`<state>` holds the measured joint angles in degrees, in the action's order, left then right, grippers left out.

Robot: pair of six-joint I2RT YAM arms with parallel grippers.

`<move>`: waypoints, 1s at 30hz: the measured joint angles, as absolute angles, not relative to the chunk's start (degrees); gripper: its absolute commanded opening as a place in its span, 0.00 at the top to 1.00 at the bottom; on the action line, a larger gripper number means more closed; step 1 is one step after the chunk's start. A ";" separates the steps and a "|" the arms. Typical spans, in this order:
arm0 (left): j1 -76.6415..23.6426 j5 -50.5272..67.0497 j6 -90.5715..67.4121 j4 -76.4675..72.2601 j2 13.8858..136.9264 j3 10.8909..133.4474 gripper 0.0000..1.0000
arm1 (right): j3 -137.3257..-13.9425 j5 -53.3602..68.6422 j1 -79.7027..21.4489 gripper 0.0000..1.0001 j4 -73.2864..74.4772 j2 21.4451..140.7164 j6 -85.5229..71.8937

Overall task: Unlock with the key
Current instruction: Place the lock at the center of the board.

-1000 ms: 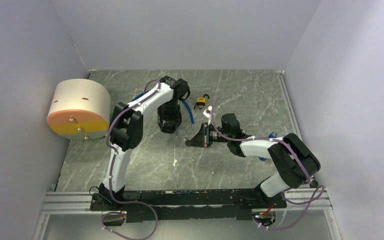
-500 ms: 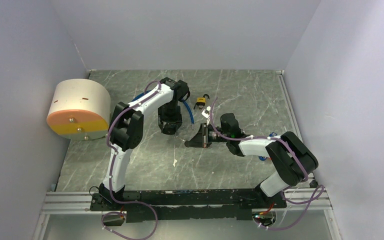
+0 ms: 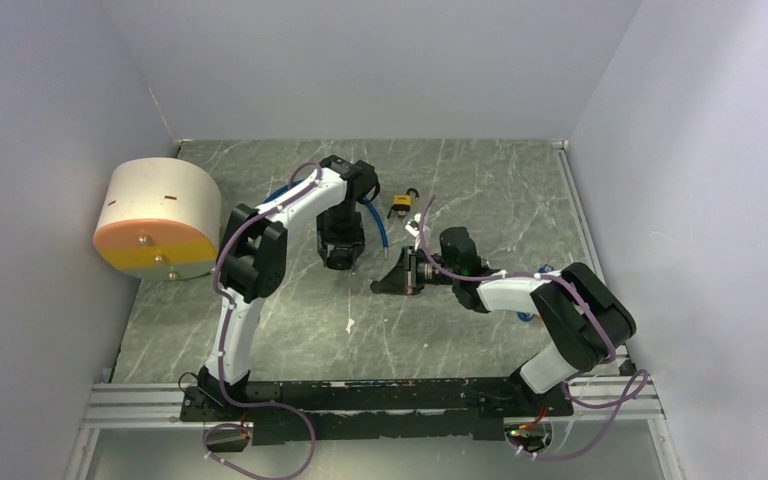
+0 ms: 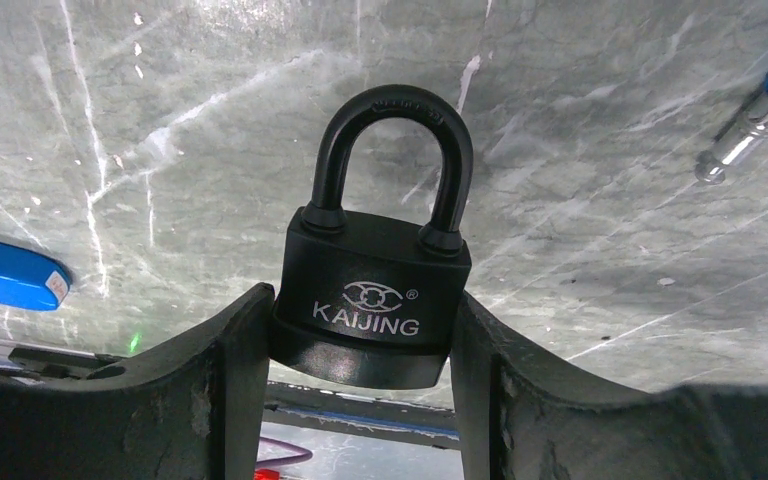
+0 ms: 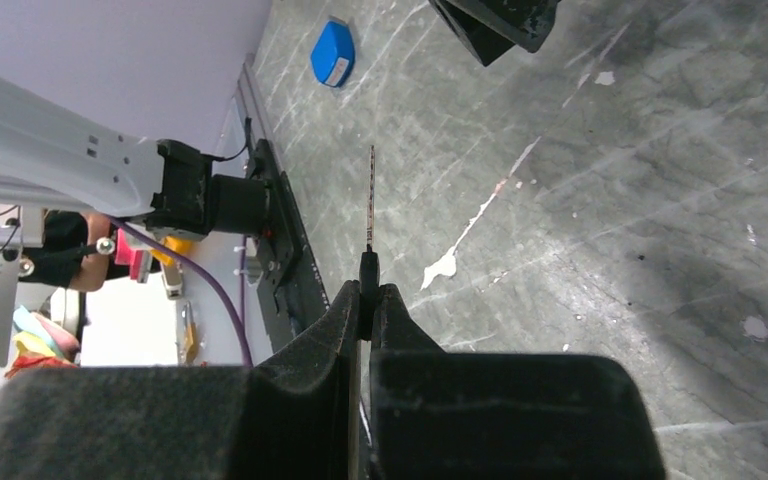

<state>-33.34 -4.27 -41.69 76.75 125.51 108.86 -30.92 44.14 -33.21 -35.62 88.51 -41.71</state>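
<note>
A black padlock [image 4: 378, 275] marked KAIJING, its shackle closed, stands upright between the fingers of my left gripper [image 4: 360, 308], which is shut on its body. From above, the left gripper [image 3: 340, 255] points down at mid-table and the padlock cannot be made out under it. My right gripper [image 5: 365, 300] is shut on the black head of a key [image 5: 369, 200]. The thin blade, seen edge-on, sticks out ahead of the fingers. From above, the right gripper [image 3: 385, 282] lies low, just right of the left one. The left gripper's dark fingers [image 5: 495, 25] show at the top of the right wrist view.
A small yellow padlock [image 3: 400, 207] and a blue hose [image 3: 375, 222] lie behind the grippers. A round beige, orange and yellow drum [image 3: 155, 220] stands at the left wall. A blue block [image 5: 332, 52] lies on the marbled table near the black base rail [image 3: 380, 395].
</note>
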 measured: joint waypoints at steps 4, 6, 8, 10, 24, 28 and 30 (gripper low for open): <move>-33.32 -3.05 -41.63 74.87 124.99 107.42 0.96 | -30.92 41.71 -33.08 1.00 -33.87 88.51 -41.56; -33.34 -1.89 -41.45 72.75 123.92 105.23 0.97 | -30.76 40.10 -32.32 1.00 -33.01 88.33 -41.89; -33.43 -0.99 -41.17 70.35 122.34 102.63 0.98 | -30.02 38.65 -30.59 1.00 -32.56 87.64 -42.30; -33.76 -0.62 -40.69 65.95 119.22 98.06 0.97 | -28.75 36.51 -27.68 1.00 -30.96 85.71 -42.92; -45.06 2.98 -28.40 7.84 90.72 53.87 0.97 | -28.42 24.51 -18.44 1.00 -12.91 74.87 -39.09; -47.35 6.20 -23.22 -14.13 90.35 41.47 0.93 | -28.42 25.15 -18.09 1.00 -12.25 75.20 -38.02; -48.40 8.29 -21.65 -21.87 91.64 38.20 0.90 | -28.45 26.09 -18.09 1.00 -12.25 75.88 -37.23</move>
<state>-48.40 8.29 -21.65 -21.87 91.64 38.20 -28.45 26.09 -18.09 -12.25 75.88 -37.23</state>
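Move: My left hand, pointing down, already holds the black padlock; its goal is the open space over the board's middle, about 11 cm right and 7 cm back, nearly level. The key in my right fingers is some 5 cm right and 7 back. The blue cable's near end lies about 8 cm right, level fore and aft, 7 below. From my right hand, the padlock is about 8 cm ahead and 6 left, slightly lower; the cable end is 8 ahead and 3 right. I sweep my left hand some 11 cm right and about 7 back, rising a little midway and then sinking, into the space where the key was. As it goes, the wrist swings up and clockwise until the down-pointing fingers aim right and forward, still gripping the padlock. Meanwhile my right hand clears out right, then also forward and slightly down, turning clockwise about 30 degrees and keeping the key pinched. ##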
